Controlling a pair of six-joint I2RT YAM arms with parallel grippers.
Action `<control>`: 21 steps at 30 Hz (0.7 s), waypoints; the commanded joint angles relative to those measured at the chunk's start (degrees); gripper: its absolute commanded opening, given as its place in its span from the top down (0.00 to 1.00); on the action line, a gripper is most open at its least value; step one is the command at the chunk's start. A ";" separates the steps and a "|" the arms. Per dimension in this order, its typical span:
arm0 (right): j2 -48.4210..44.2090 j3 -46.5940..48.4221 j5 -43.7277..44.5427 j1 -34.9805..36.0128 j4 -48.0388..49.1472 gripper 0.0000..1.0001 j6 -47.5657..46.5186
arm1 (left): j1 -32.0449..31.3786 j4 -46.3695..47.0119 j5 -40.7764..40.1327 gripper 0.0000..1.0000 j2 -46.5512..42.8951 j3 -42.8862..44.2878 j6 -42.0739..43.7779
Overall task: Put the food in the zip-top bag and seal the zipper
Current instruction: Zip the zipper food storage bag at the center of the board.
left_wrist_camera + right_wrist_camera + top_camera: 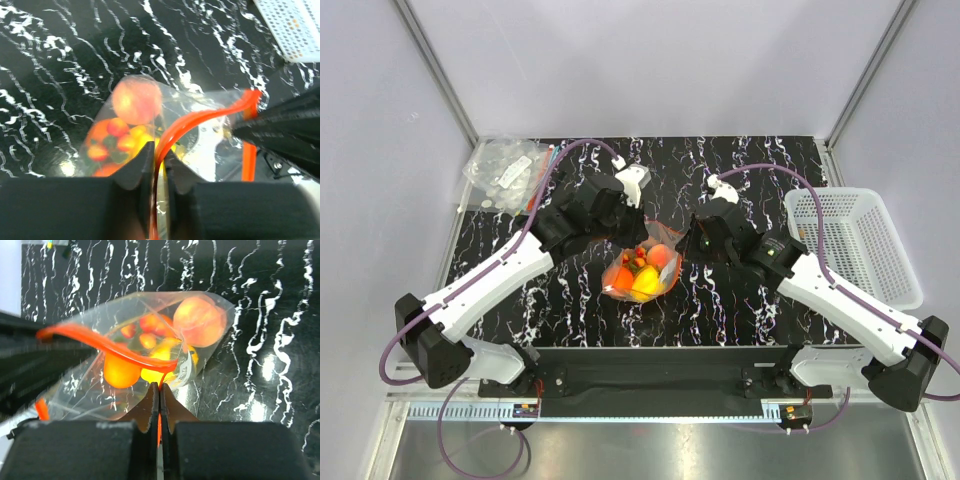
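The clear zip-top bag (642,272) sits mid-table between both grippers, and the food (640,278) is inside it. In the left wrist view a peach-pink fruit (136,99) and small orange and yellow ones (117,140) show through the plastic. My left gripper (159,152) stands nearly closed around the red-orange zipper (200,117), with a sliver of gap on one side. My right gripper (159,386) is shut tight on the zipper (100,342) at its other end. Behind that strip lie the orange fruit (120,371) and the peach-pink one (200,320). The mouth between the grips bows open.
A white mesh basket (850,245) stands at the right edge of the black marbled table (750,310). Empty clear zip-top bags with a white label lie at the back left corner. White walls and metal frame posts close in the back.
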 commanded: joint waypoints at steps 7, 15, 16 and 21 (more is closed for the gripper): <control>2.15 10.50 9.03 -1.83 -6.98 1.00 -1.10 | -0.29 5.90 6.97 0.33 -9.08 -4.21 4.47; 5.13 15.77 5.69 -4.56 -10.49 1.00 -2.95 | -0.29 13.54 4.86 0.04 -23.23 -16.14 5.53; 6.19 17.43 5.86 -5.08 -11.54 1.00 -3.30 | -0.29 16.08 4.77 0.03 -24.72 -17.91 5.71; 6.81 17.98 4.11 -7.81 -12.61 1.00 -5.06 | -0.29 26.81 6.01 0.01 -31.85 -30.22 4.40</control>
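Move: The orange zipper strip bows between the two grippers: its middle is about 4 cm to the right of the left hand and 4 cm to the left of the right hand. In the bag, some 12 cm below the left hand, the yellow pepper lies about 6 cm back, the orange 5 cm back and 3 cm left, and the peach 2 cm back and 4 cm right. Open the left gripper wide and let go of the zipper, drawing that hand back about 6 cm, left and up, dipping slightly at the end while its fingers tip up some 20 degrees. Keep the right gripper shut on the orange rim and pull the bag forward, up and to the right, roughly 6 cm in all, away from the left hand. ##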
